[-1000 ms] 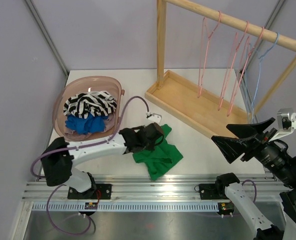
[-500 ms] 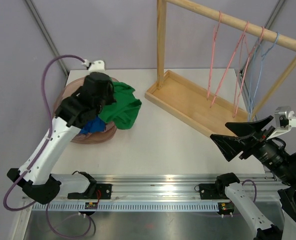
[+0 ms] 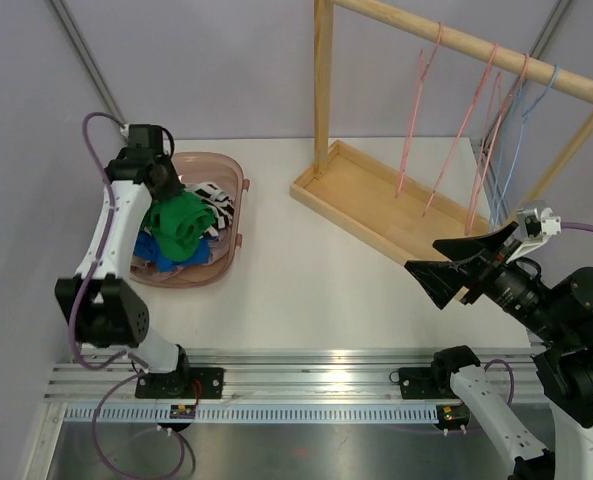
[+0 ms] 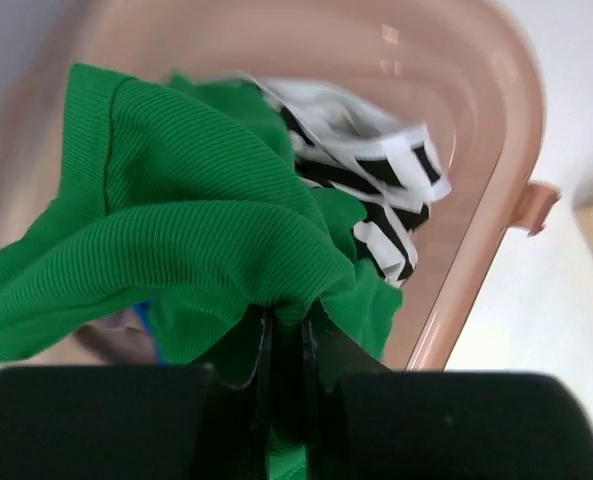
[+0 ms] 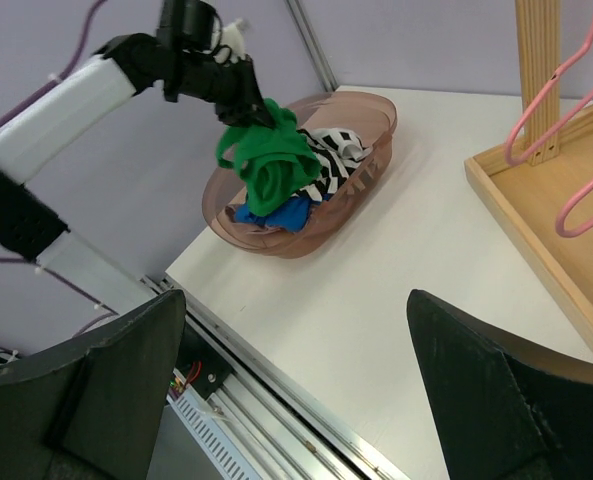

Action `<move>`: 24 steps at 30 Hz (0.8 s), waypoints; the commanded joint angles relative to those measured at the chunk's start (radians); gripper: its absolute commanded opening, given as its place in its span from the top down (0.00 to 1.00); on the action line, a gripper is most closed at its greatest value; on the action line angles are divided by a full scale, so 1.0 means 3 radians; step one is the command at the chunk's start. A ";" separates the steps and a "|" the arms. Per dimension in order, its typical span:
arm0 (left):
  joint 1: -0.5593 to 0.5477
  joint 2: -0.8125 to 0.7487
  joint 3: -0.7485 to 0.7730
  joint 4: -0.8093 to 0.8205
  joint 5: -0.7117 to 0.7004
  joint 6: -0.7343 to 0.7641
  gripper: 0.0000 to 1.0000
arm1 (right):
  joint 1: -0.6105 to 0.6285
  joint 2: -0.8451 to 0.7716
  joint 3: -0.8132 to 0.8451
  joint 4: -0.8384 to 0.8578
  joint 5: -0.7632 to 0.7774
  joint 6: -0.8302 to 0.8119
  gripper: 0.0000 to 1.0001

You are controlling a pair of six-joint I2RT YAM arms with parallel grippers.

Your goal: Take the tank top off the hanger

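The green tank top (image 3: 179, 222) hangs bunched over the pink basket (image 3: 238, 215), free of any hanger. My left gripper (image 3: 168, 200) is shut on a fold of it; in the left wrist view the tank top (image 4: 196, 230) is pinched between the jaws of that gripper (image 4: 286, 320). The right wrist view shows the tank top (image 5: 271, 165) dangling from the left gripper (image 5: 251, 105) above the basket (image 5: 366, 105). Bare pink hangers (image 3: 416, 110) and a blue hanger (image 3: 516, 140) hang on the wooden rack (image 3: 376, 205). My right gripper (image 3: 421, 254) is open and empty above the table's right side (image 5: 296, 300).
The basket holds a black-and-white striped garment (image 3: 214, 205) and blue cloth (image 3: 156, 250) under the tank top. The wooden rack's tray takes up the back right of the table. Purple walls stand close on the left and behind.
My left arm lifted the green tank top off the table front and swung it back-left over the basket. The bare hangers sway. The right gripper shifted slightly left, still open.
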 commanded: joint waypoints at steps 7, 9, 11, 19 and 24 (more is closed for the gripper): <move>0.0084 0.0836 -0.0128 -0.0145 0.1197 0.0209 0.64 | -0.0005 -0.0051 -0.0260 0.0237 -0.0154 -0.0012 0.00; 0.0079 0.0765 -0.0108 -0.0206 0.1140 0.0214 0.56 | -0.0005 -0.0056 -0.0245 0.0176 -0.0154 -0.0037 0.01; 0.0078 0.0516 -0.0097 -0.0216 0.1008 0.0184 0.44 | -0.0005 -0.0061 -0.0184 0.0079 -0.0118 -0.0094 0.00; 0.0073 -0.0523 -0.0209 -0.0089 0.0665 0.0091 0.01 | -0.0005 0.0092 0.0123 -0.0468 0.0990 -0.0135 0.00; -0.0099 -0.1385 -0.0399 -0.0165 0.0318 0.0143 0.01 | -0.0005 0.0179 0.0118 -0.0555 0.1287 -0.0221 0.00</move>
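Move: The green tank top, already pinched and hanging from the left fingers, goes into the basket, whose middle lies about 2 cm back, 3 cm right and 19 cm below that hand. In the basket, the striped tank top is about 1 cm ahead, 5 cm right and the blue one 9 cm back, 2 cm right, both some 18 cm down. From the right hand the basket is roughly 26 cm ahead, 42 cm left and 39 cm below. The green tank top is taken about 12 cm down into the basket by the left hand, which drifts some 4 cm right, tips farther down and opens as it sinks. It then lets go and lifts away nearly 20 cm, wide open, drawing back and tilting up. The right hand, empty and open, moves about 5 cm right, down and forward, turning 15 degrees clockwise towards the hangers. ##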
